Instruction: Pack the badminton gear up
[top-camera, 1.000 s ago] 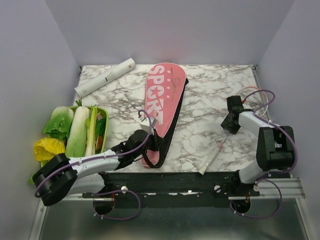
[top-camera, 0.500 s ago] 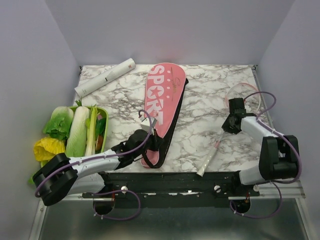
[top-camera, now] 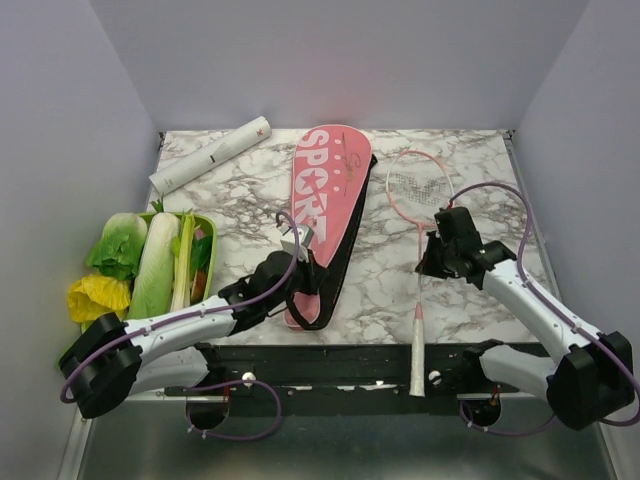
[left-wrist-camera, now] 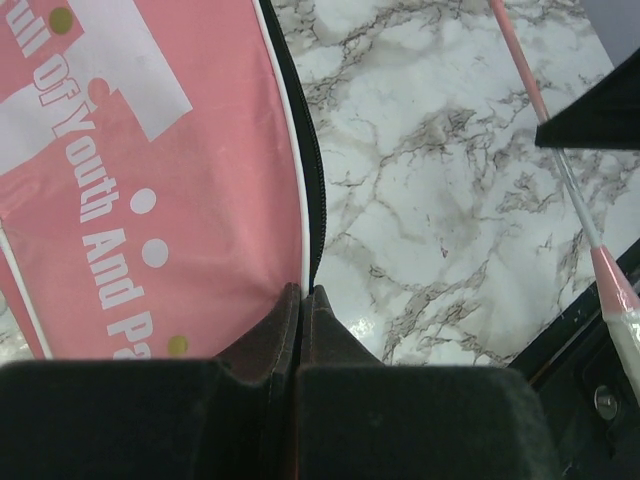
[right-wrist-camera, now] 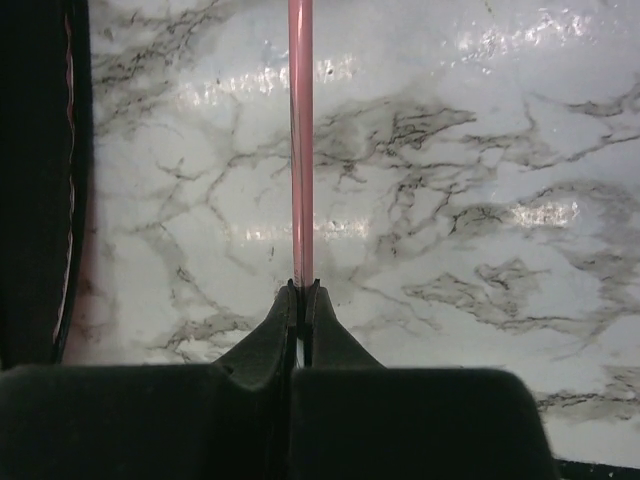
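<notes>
The long pink cover lettered "SPORT" lies at an angle mid-table. My left gripper is shut at its near end, pinching the cover's black zipper edge between the fingertips of the left gripper. A thin pink-framed racket lies right of the cover, its pale handle reaching past the table's front edge. My right gripper is shut on the racket's shaft, which runs straight out from the right gripper. A white tube lies at the back left.
A green tray of leafy vegetables sits at the left edge, close to my left arm. The cover's black edge lies just left of the right gripper. Bare marble shows at the back right.
My right gripper has shut on the racket shaft and carried it left from the right edge toward the cover; the racket now points straight away. The left gripper stays shut, shifted slightly.
</notes>
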Controlling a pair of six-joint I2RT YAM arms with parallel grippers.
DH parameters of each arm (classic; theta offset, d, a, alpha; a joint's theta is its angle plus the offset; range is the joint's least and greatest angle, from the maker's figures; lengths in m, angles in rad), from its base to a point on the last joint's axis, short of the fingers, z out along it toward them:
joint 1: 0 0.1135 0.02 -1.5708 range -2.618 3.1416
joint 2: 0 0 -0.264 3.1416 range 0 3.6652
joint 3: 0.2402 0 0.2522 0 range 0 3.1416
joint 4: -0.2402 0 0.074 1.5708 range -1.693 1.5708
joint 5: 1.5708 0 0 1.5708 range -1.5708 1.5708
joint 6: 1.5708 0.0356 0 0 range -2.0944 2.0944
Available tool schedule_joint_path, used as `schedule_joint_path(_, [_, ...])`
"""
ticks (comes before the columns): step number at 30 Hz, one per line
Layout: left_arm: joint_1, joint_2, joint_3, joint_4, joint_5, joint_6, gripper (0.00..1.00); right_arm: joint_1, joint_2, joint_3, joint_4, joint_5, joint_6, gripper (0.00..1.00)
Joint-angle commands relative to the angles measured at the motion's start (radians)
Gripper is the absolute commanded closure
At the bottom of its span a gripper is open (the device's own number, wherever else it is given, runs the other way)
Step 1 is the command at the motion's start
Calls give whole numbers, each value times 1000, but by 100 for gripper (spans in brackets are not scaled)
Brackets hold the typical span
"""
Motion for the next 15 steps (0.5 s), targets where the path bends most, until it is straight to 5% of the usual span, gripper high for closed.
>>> schedule_joint_path(1, [5, -54, 60, -30, -70, 9, 100, 61, -65, -14, -115, -86, -33, 100])
schedule_joint_path(15, [10, -112, 99, -75, -133, 14, 100, 299, -48, 1, -198, -60, 21, 100])
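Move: The racket bag, which the racket is bound for, has its middle about 10 cm ahead and 25 cm to the left of the right hand, some 7 cm lower. The racket's head sits about 21 cm straight ahead of that hand, at roughly its height. From the left hand, the bag's middle is some 15 cm ahead, 3 cm left and 10 cm down; the white tube lies about 37 cm ahead and 32 cm left. The racket, still pinched by its shaft in the shut right fingers, is drawn back about 7.5 cm and some 4 cm left at nearly even height, while the wrist turns counter-clockwise by 15 to 20 degrees, swinging the head towards the bag's open side. The bag's right edge, still gripped by the left hand, is raised some 3.5 cm, easing slightly forward and left. ##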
